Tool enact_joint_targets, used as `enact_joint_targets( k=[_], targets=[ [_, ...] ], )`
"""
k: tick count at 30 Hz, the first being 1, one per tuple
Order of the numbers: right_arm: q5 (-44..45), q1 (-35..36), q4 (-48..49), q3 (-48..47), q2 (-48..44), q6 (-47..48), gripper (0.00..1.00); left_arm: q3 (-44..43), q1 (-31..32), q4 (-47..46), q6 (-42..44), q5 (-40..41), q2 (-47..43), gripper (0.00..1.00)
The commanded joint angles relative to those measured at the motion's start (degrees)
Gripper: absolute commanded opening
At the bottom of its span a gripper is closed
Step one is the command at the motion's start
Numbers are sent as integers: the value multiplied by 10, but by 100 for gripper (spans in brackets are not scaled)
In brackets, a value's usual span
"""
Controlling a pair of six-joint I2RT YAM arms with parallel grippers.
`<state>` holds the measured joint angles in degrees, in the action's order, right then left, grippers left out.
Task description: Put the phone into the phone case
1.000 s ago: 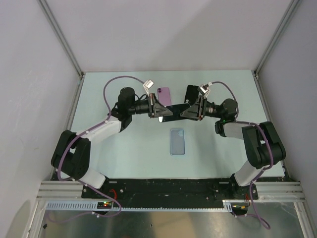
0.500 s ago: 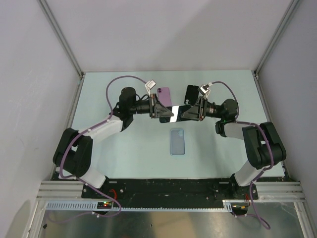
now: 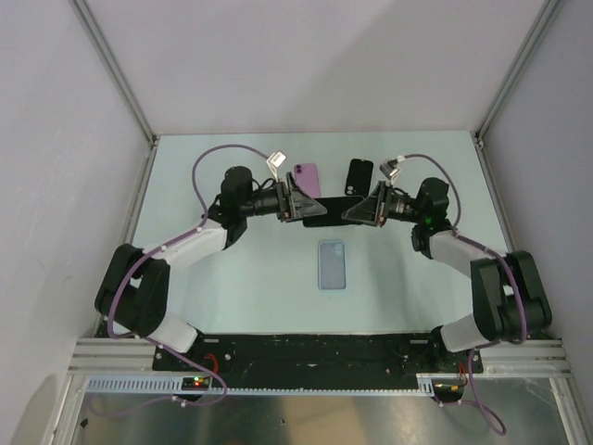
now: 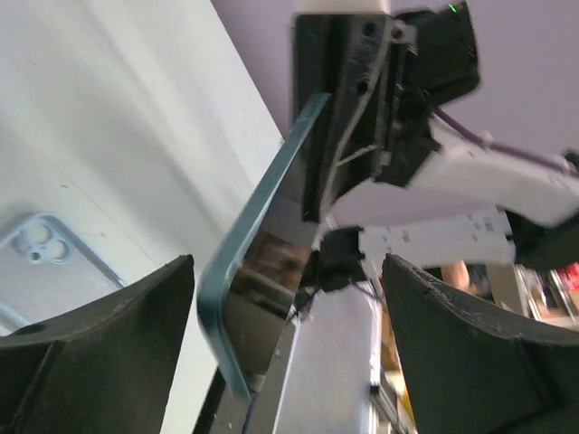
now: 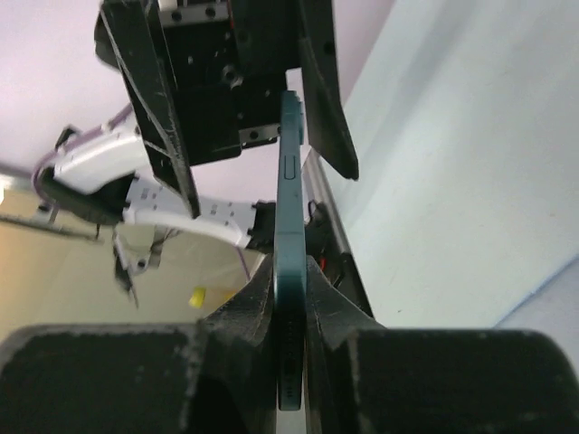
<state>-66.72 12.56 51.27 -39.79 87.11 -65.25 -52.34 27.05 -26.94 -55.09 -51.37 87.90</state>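
Note:
A teal-edged phone (image 3: 326,216) hangs above the table between my two grippers. My right gripper (image 5: 289,334) is shut on one end of the phone (image 5: 289,208), which shows edge-on. In the top view the right gripper (image 3: 358,209) is right of the phone. My left gripper (image 3: 298,205) is open, and the phone's other end (image 4: 262,217) lies between its spread jaws (image 4: 288,348), nearer the left finger and not pinched. The pale blue clear phone case (image 3: 331,264) lies flat on the table below them. It also shows in the left wrist view (image 4: 45,258).
A purple case (image 3: 307,178) and a black case (image 3: 359,175) lie at the back of the table behind the grippers. Grey walls with metal rails close in the left, right and back. The arm bases sit at the near edge.
My right arm's elbow and wrist have swung out to the right and its gripper has drawn back a little. The phone no longer shows a bright reflection. The left arm has hardly moved.

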Motion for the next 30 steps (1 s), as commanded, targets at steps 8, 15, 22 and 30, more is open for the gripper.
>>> enact_joint_targets(
  k=[8, 15, 22, 30],
  targets=[
    [255, -93, -452, -6, -250, 172, 0, -34, 33, 342, 236, 313, -58, 70],
    [331, -99, -542, -6, -338, 184, 0, -113, 126, 447, 310, 418, 52, 59],
    [346, -99, -589, -6, -373, 202, 0, -206, 181, 522, 357, 503, 155, 50],
    [355, -99, -606, -6, -394, 210, 0, -254, 188, 534, 356, 551, 213, 45]
  ],
)
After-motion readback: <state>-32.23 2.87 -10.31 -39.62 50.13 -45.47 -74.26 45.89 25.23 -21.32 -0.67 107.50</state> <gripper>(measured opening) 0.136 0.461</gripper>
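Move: The phone case lies flat on the table below both hands: from my left hand some 23 cm down, about 3 cm back and 4 cm right; from my right hand some 22 cm down, about 3 cm back and 5 cm left. The phone is level with my left hand, its middle about 5 cm right, already gripped by my right hand. The pink phone lies about 26 cm ahead and 2 cm left of my left hand, the black phone about 27 cm ahead and 15 cm right of that hand, both on the table. My left hand, already open at the phone's end, backs off a few centimetres left and slightly forward, then returns while dropping about 19 cm towards the case's far left corner, fingers swinging some 60 degrees from sideways to mostly down and closing to about half open. My right hand keeps its pinch on the phone and carries it about 11 cm right, turning roughly 40 degrees clockwise and tipping its fingers down. ##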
